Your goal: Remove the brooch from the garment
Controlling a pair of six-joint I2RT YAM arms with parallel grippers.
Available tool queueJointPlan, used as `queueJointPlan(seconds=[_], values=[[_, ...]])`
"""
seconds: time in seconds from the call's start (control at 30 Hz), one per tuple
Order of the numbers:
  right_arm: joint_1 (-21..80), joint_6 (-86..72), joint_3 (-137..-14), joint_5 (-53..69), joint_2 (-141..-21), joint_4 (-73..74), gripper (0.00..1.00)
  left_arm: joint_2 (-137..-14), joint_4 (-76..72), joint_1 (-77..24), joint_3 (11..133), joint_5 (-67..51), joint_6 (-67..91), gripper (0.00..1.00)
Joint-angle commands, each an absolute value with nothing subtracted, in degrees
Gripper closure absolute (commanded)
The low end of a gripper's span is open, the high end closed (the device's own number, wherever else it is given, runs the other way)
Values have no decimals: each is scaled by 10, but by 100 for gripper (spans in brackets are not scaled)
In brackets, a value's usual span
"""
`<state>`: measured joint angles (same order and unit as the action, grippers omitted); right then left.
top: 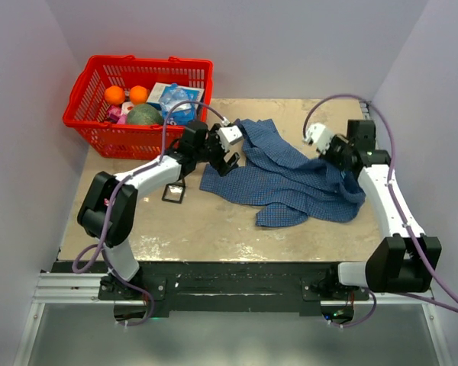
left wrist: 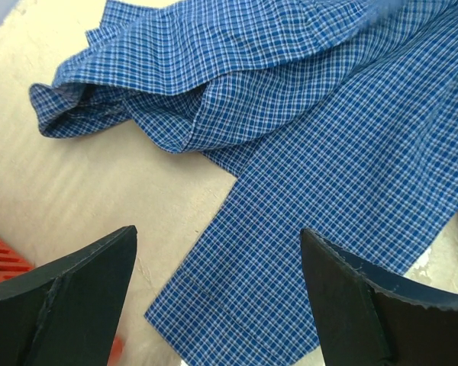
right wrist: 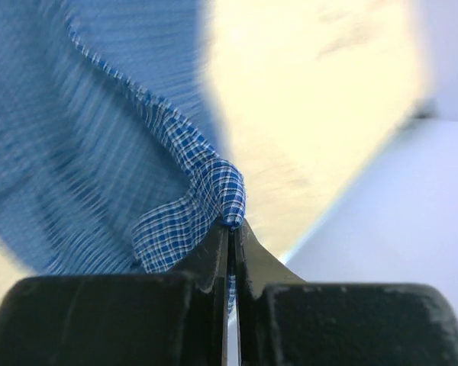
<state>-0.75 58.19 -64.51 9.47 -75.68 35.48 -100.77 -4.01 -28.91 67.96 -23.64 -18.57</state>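
Note:
The garment (top: 290, 177), a blue checked shirt, lies crumpled across the middle and right of the table (top: 214, 229). My left gripper (top: 226, 160) hovers open over its left edge. In the left wrist view the wide-apart fingers of the left gripper (left wrist: 217, 229) frame a flat corner of the garment (left wrist: 328, 152), touching nothing. My right gripper (top: 347, 169) is at the shirt's right side. In the right wrist view the right gripper (right wrist: 230, 223) is shut on a small fold of the garment (right wrist: 99, 137). The brooch is not visible in any view.
A red basket (top: 145, 61) holding oranges, a green fruit and packets stands at the back left of the table. A small dark square object (top: 174, 192) lies near the left arm. Pale walls close in the table on both sides and behind.

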Motion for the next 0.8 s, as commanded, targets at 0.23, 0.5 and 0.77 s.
queueJointPlan(seconds=[0.23, 0.5, 0.77], values=[[-13, 337, -807, 2, -725, 200, 100, -1110, -41, -294, 720, -179, -243, 13], [-13, 265, -855, 2, -771, 207, 100, -1102, -1, -302, 677, -195, -301, 21], [-15, 233, -872, -15, -780, 191, 100, -1074, 215, -339, 641, -317, -349, 33]])
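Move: The garment's left end lies almost under the open left hand, about 4 cm back, 1 cm to its left and 13 cm below. The black compact is some 17 cm left and 5 cm back, the red basket about 20 cm ahead and 26 cm left. The right hand already grips the garment's right part; the garment's middle lies some 13 cm left, 2 cm ahead and 17 cm below it, the left end roughly 35 cm left and level. The brooch can't be seen. The left fingertips come down onto the cloth of the garment's left end: the hand sinks about 12 cm, first easing slightly forward, then drawing back some 8 cm as the fingers tip steeper and close partway. The right hand, still pinching the cloth, lifts quickly by about 15 cm, then carries on forward to 7 cm in all, its fingers swinging upward and clockwise. ##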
